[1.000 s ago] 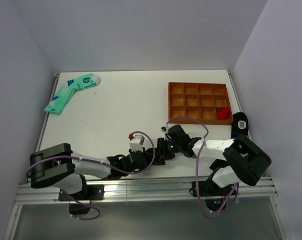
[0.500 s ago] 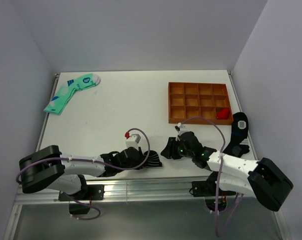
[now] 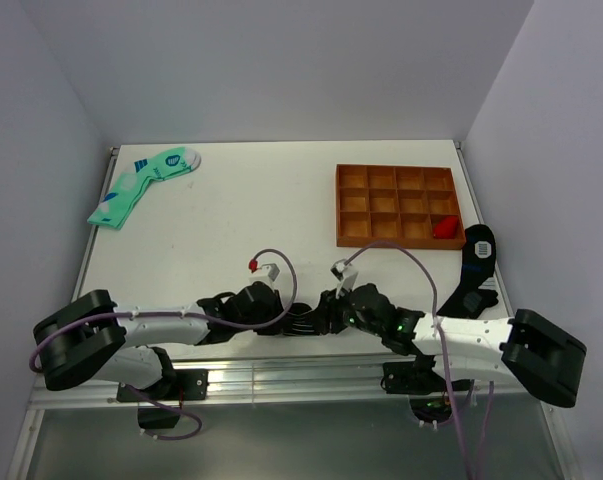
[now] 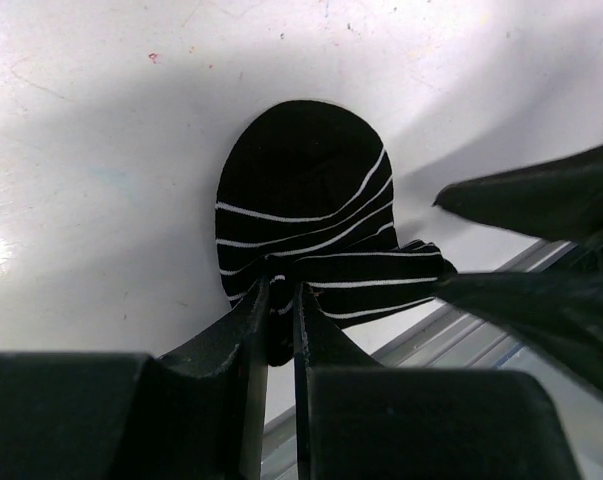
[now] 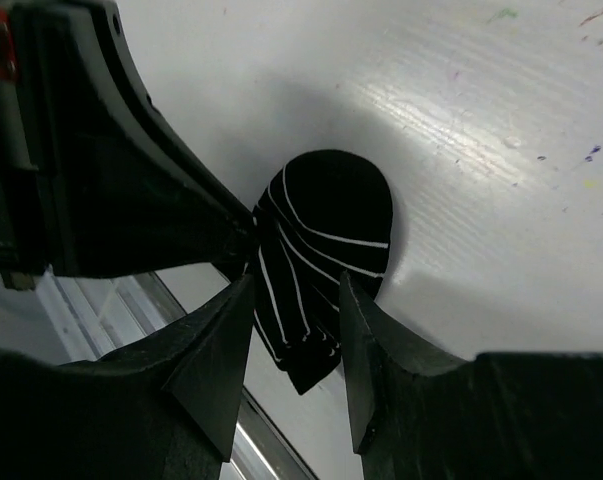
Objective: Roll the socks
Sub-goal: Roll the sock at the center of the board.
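Note:
A black sock with thin white stripes (image 3: pixel 303 322) lies at the table's near edge, between my two grippers. In the left wrist view its rounded end (image 4: pixel 301 190) rests flat on the table. My left gripper (image 4: pixel 278 290) is shut on a bunched fold of that sock. My right gripper (image 5: pixel 296 285) comes in from the opposite side, open, with its fingers on either side of the sock's folded end (image 5: pixel 331 200). In the top view both grippers, left (image 3: pixel 286 318) and right (image 3: pixel 323 316), meet over it. A second black sock (image 3: pixel 478 255) lies at the table's right edge.
An orange compartment tray (image 3: pixel 396 170) with a red piece (image 3: pixel 444 228) stands at the back right. Mint-green socks (image 3: pixel 141 185) lie at the far left. The metal rail of the table's front edge (image 3: pixel 281 372) runs just below the grippers.
My right arm has dropped low along the front edge and its gripper has come back against the sock. The left gripper kept hold and shifted slightly left.

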Motion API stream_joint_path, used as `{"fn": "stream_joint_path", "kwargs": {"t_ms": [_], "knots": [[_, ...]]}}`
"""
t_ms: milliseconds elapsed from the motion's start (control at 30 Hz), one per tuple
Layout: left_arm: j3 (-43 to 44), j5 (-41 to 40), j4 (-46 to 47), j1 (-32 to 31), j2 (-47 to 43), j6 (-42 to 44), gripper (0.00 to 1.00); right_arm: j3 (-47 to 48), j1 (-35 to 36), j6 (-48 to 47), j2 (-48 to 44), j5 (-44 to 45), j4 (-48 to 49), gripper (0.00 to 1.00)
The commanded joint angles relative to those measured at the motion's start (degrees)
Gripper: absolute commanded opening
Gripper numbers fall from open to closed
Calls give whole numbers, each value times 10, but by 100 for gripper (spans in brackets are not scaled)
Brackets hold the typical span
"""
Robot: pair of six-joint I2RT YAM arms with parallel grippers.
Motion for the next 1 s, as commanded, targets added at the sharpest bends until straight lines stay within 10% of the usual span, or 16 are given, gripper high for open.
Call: {"fn": "stream_joint_path", "kwargs": {"t_ms": [0, 967], "knots": [[-5, 42, -126, 16, 11, 32, 0, 21, 38, -24, 26, 68, 54, 47], [36, 196, -150, 113, 58, 93, 0, 37, 134, -103, 83, 42, 92, 46]]}}
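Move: The left fingers already pinch the folded striped sock; its middle lies about 5 cm to their right, 2 cm ahead and a little lower. From the right hand, the sock's loose end is roughly 4 cm back, 3 cm left and 5 cm down. The sock's middle is some 5 cm left of that hand, about level in reach and 5 cm below, with the left fingertips about 10 cm left of it, 1 cm back and 4 cm lower. Keeping its pinch on the sock's fold, the left hand shifts only about 1 cm left and tips roughly 10 degrees farther down. The right hand, fingers staying half open, goes back and left about 5 cm towards the sock's loose end, lifting slightly before sinking again, and turns counter-clockwise some 15 degrees; one fingertip comes close over that end. ##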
